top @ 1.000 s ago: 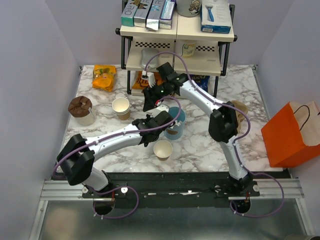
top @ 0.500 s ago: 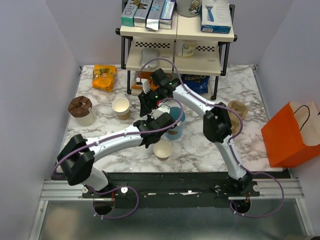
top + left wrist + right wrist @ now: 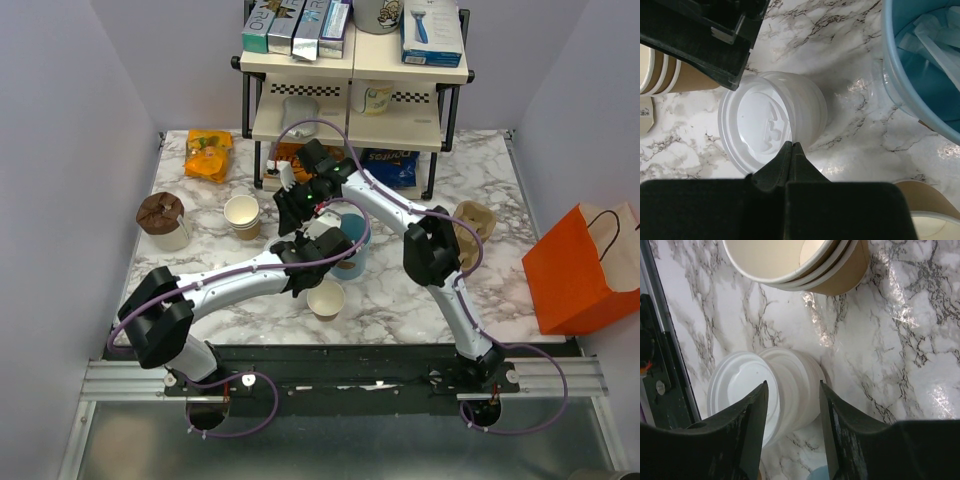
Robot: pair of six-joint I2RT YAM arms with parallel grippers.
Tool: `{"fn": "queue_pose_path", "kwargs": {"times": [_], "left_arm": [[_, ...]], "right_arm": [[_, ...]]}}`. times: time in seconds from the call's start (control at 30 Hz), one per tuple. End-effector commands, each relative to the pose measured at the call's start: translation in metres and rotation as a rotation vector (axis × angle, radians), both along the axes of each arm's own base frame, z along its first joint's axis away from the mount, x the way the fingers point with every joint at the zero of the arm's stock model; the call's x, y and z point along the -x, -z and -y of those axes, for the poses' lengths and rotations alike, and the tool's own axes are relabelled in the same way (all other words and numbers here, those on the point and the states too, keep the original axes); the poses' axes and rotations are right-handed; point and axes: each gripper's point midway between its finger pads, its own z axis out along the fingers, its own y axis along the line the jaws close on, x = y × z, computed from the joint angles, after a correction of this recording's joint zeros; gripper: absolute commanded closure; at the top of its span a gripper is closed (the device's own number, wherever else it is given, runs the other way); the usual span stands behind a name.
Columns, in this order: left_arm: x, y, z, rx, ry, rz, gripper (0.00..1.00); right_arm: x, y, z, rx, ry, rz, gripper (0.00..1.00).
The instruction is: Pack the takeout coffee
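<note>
No tan cup with a white lid on it shows in any view. A stack of white plastic lids (image 3: 771, 121) lies tilted on the marble, also in the right wrist view (image 3: 771, 390). My left gripper (image 3: 791, 145) is shut, its tips over the near rim of the lid stack. My right gripper (image 3: 792, 384) is open, a finger on either side of the stack from above. In the top view the left gripper (image 3: 300, 250) and the right gripper (image 3: 290, 205) meet there and hide the lids. An open tan cup (image 3: 326, 298) stands near them.
A light-blue cup with white packets (image 3: 352, 232) stands just right of the grippers. A stack of open tan cups (image 3: 243, 215) is to the left, a brown-topped cup (image 3: 160, 215) further left. The shelf rack (image 3: 355, 70) is behind; an orange bag (image 3: 585, 265) at right.
My right gripper has moved left and slightly away from the rack, to above the lid stack. The left gripper has stayed still beneath it.
</note>
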Motion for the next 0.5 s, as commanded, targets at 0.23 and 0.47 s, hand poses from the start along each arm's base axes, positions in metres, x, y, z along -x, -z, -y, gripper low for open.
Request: {"fn": "queue_pose_path", "kwargs": {"times": [0.23, 0.47], "left_arm": [[-0.002, -0.0054, -0.0039, -0.03, -0.018, 0.037, 1.0], [-0.0006, -0.0035, -0.0042, -0.033, -0.022, 0.032, 1.0]], "right_arm": [[0.0092, 0.0018, 0.0022, 0.024, -0.059, 0.021, 0.58], [0.0165, -0.005, -0.0019, -0.011, -0.087, -0.004, 0.76]]}}
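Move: The tilted lid's middle lies about 4 cm back and 1 cm to the right of the right hand, barely below it, with the lid stack about 4 cm back, 2 cm right and lower. The paper cups stand some 9 cm left and 4 cm ahead. From the left hand, already at its near rim, the lid is roughly 3 cm ahead and 3 cm left, the single cup about 5 cm back and 9 cm right. Right hand eases 1 cm back, right and down, fingers closing roughly halfway about the lid's far rim. ##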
